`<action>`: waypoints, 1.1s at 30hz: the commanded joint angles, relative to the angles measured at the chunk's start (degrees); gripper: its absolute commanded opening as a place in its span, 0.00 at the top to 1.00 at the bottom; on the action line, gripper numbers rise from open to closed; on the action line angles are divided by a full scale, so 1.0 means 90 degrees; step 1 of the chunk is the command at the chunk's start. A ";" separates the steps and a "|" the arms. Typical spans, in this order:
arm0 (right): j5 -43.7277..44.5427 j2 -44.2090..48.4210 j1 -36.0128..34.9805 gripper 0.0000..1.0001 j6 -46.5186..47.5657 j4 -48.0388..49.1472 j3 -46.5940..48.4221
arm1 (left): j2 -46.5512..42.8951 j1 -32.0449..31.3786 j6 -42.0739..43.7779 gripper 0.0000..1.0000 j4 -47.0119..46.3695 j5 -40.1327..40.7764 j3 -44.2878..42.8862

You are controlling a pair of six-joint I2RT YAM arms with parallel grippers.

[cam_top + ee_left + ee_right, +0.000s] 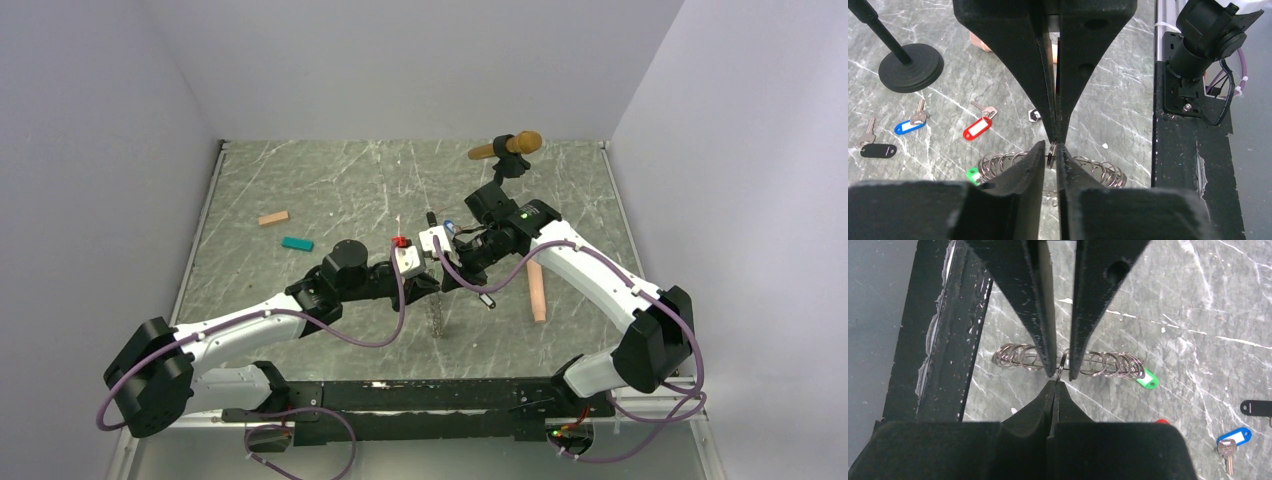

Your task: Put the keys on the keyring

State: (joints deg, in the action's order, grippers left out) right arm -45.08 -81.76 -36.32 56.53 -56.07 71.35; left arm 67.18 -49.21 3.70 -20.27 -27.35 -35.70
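Observation:
The keyring (437,318), a ring strung with many small wire loops, stands on edge at mid-table; the wrist views show it as a row of loops (1000,162) (1108,364). A green-tagged key (973,175) (1147,380) hangs on it. My right gripper (1055,383) (447,275) is shut on one small loop. My left gripper (1051,147) (437,282) faces it tip to tip, jaws narrowly apart either side of the same loop. Red-tagged (977,128), blue-tagged (910,125) and black-tagged (878,150) keys lie loose on the table.
A gold microphone (515,145) on a black stand with a round base (910,67) stands behind the grippers. A tan block (273,218) and teal block (297,244) lie left, a long tan stick (537,290) right. The black frame rail (1178,165) runs along the near edge.

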 commanded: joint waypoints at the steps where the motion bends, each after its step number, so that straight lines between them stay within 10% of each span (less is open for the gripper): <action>1: -0.0281 0.0063 -0.0032 1.00 0.0066 0.0059 0.0278 | -0.0047 -0.0021 -0.0021 0.89 -0.0069 -0.0230 -0.0168; 7: -0.0449 0.0070 -0.0004 1.00 -0.0011 0.0139 0.0256 | -0.0055 -0.0029 -0.0086 1.00 0.0000 -0.0124 -0.0192; 15: -0.1352 0.0319 0.0567 0.66 -0.0046 0.0304 0.0099 | -0.1374 0.0019 -0.0970 1.00 -0.2277 0.0826 0.1456; 26: -0.3289 0.0858 0.0812 0.62 0.0263 0.1353 -0.0963 | -0.0980 0.0067 -0.2001 1.00 -0.6495 0.0521 0.2545; 33: -0.3568 0.0929 0.0811 0.62 -0.0487 0.2023 -0.1118 | -0.0461 0.0058 -0.2259 1.00 -0.6892 0.0214 0.2258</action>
State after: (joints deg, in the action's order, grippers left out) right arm -71.81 -74.70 -29.06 55.77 -44.31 61.82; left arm 61.69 -48.82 -13.72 -72.03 -23.16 -12.67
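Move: The small ring at the top of the hanging keyring sits right between the left hand's open fingertips, within about a centimetre of its hand point and at the same height. It is equally close to the right hand, whose closed fingers hold it. The keyring's plate hangs some 8 cm below both hands. On the table about 17 cm below, the green key tag lies roughly 15 cm ahead of the left hand and 2 cm to its left. The red key tag lies about 19 cm ahead and 5 cm to its right. Staying in place at first, the left fingers shut on the small ring, and only then do the right fingers open and let go. The left hand draws the keyring about 4 cm left, then lifts it some 6 cm while easing back, its fingers swinging up past level. The open right hand rises about 5 cm and drifts slightly back, tilting its fingers up some 25 degrees towards level. ##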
